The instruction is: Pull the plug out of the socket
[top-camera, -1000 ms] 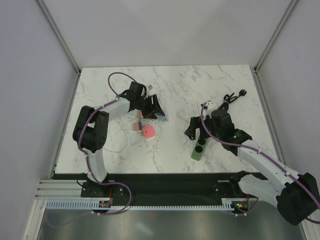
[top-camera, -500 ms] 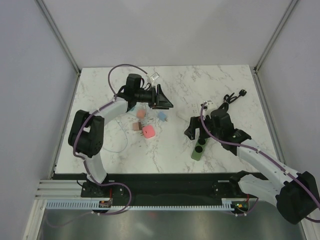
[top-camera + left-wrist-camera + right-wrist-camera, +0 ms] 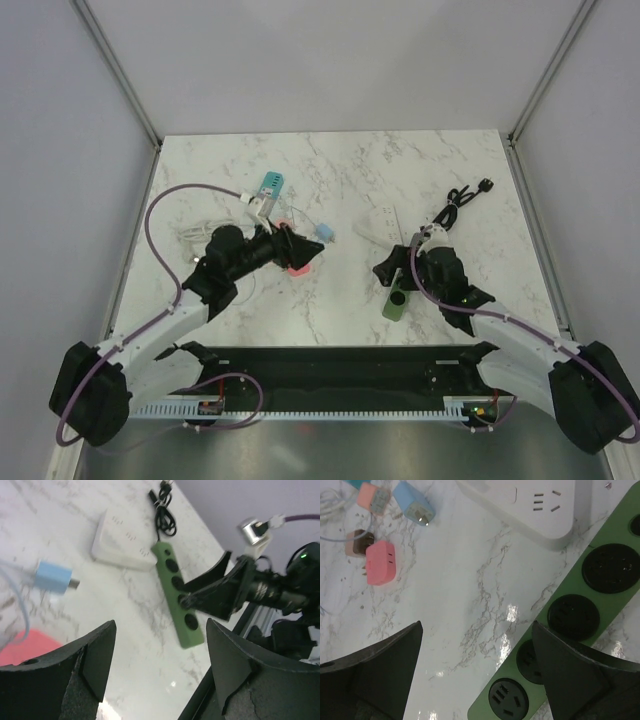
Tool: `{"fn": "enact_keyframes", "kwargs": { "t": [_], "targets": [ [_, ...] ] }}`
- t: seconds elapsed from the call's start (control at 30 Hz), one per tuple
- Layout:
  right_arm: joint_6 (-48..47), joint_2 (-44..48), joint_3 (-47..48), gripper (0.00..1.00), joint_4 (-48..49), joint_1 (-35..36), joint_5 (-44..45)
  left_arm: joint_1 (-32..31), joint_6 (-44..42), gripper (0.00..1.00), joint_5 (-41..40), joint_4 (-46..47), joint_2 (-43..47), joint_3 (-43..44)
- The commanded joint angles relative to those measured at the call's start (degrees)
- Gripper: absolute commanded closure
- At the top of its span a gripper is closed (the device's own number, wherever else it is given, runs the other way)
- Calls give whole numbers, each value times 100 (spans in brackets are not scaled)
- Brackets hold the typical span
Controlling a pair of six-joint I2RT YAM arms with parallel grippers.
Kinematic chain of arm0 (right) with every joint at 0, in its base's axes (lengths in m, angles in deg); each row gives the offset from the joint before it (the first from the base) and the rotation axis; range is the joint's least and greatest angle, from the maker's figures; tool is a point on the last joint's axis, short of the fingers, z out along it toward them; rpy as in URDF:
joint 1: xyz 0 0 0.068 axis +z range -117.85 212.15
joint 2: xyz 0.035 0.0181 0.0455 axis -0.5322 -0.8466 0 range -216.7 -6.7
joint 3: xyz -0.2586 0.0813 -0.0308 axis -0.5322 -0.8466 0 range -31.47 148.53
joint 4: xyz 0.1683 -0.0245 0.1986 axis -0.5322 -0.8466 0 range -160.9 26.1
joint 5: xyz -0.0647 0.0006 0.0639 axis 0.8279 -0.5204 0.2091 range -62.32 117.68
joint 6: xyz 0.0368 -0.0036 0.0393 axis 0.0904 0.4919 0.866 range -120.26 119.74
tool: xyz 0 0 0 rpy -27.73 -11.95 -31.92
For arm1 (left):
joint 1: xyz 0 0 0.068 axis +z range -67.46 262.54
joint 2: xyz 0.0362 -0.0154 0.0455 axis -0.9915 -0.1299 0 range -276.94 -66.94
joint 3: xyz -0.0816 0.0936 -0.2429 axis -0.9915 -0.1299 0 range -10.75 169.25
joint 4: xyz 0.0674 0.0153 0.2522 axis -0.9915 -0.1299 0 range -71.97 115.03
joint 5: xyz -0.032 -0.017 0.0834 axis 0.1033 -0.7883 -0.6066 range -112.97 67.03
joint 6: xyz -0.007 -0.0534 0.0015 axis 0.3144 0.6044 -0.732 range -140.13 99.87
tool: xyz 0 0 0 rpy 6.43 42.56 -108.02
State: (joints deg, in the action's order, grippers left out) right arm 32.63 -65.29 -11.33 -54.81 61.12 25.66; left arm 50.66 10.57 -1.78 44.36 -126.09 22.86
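A green power strip [image 3: 396, 301] with black round sockets lies right of centre; no plug shows in its sockets in the right wrist view [image 3: 585, 615]. A white power strip [image 3: 386, 221] lies behind it, its visible face bare. My right gripper [image 3: 393, 270] is open and empty, just above the green strip's middle. My left gripper [image 3: 292, 248] is open and empty over a pink plug [image 3: 298, 263], and points toward the green strip [image 3: 159, 630]. A loose blue [image 3: 325, 232] plug and a teal [image 3: 268, 184] power strip lie nearby.
A coiled black cable [image 3: 460, 197] lies at the back right. A thin white cable [image 3: 200, 232] loops at the left. Small brown [image 3: 359, 541] and orange [image 3: 374, 497] plugs lie next to the pink one.
My left arm has risen and turned, open, uncovering the teal power strip. My right gripper has shifted slightly nearer.
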Motion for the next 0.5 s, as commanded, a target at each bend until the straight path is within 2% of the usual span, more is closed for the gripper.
{"fn": "enact_keyframes", "kwargs": {
  "t": [0.0,0.1,0.2,0.27,0.3,0.47],
  "targets": [
    [394,724,-719,2,1420,-14,588,-2,269,21,-809,755,936,-1237],
    [490,1699,-1361,2,1676,-14,826,-3,375,20,-950,879,1695,-1812],
    [744,3102,-1976,2,1781,-14,879,-11,541,20,-968,888,2609,-2584],
    [859,3676,-2512,2,1694,-14,862,-11,639,20,-950,923,3213,-2858],
    [930,4253,-2646,2,1624,-23,844,-11,717,20,-924,923,3400,-3086],
    [1194,5778,-2779,2,-237,-6,1124,-11,1357,19,-792,722,5067,-3808]
  ]
}}
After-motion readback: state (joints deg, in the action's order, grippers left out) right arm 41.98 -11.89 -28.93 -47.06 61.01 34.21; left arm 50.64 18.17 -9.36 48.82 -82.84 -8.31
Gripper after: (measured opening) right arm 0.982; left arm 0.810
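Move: The blue plug, already out and loose, lies about 13 cm ahead of the left hand, 2 cm to its right and some 22 cm below. From that hand, at table level too, the pink plug is 7 cm ahead and 5 left, the orange plug 15 ahead and 8 left. From the right hand the blue plug is roughly 13 cm ahead, 14 left, 8 below; the green strip's middle is 3 ahead and 5 right, the white socket 15 ahead, straight on. The blue plug and the sockets are left behind as both empty hands withdraw with fingers staying open. The left draws back and leftward, about 7 cm each way, first sinking some 6 cm, then rising about half of that. The right climbs about 14 cm off the green strip, easing back and right some 4 cm, its fingers tipping up about 35 degrees while it rolls left side up. ##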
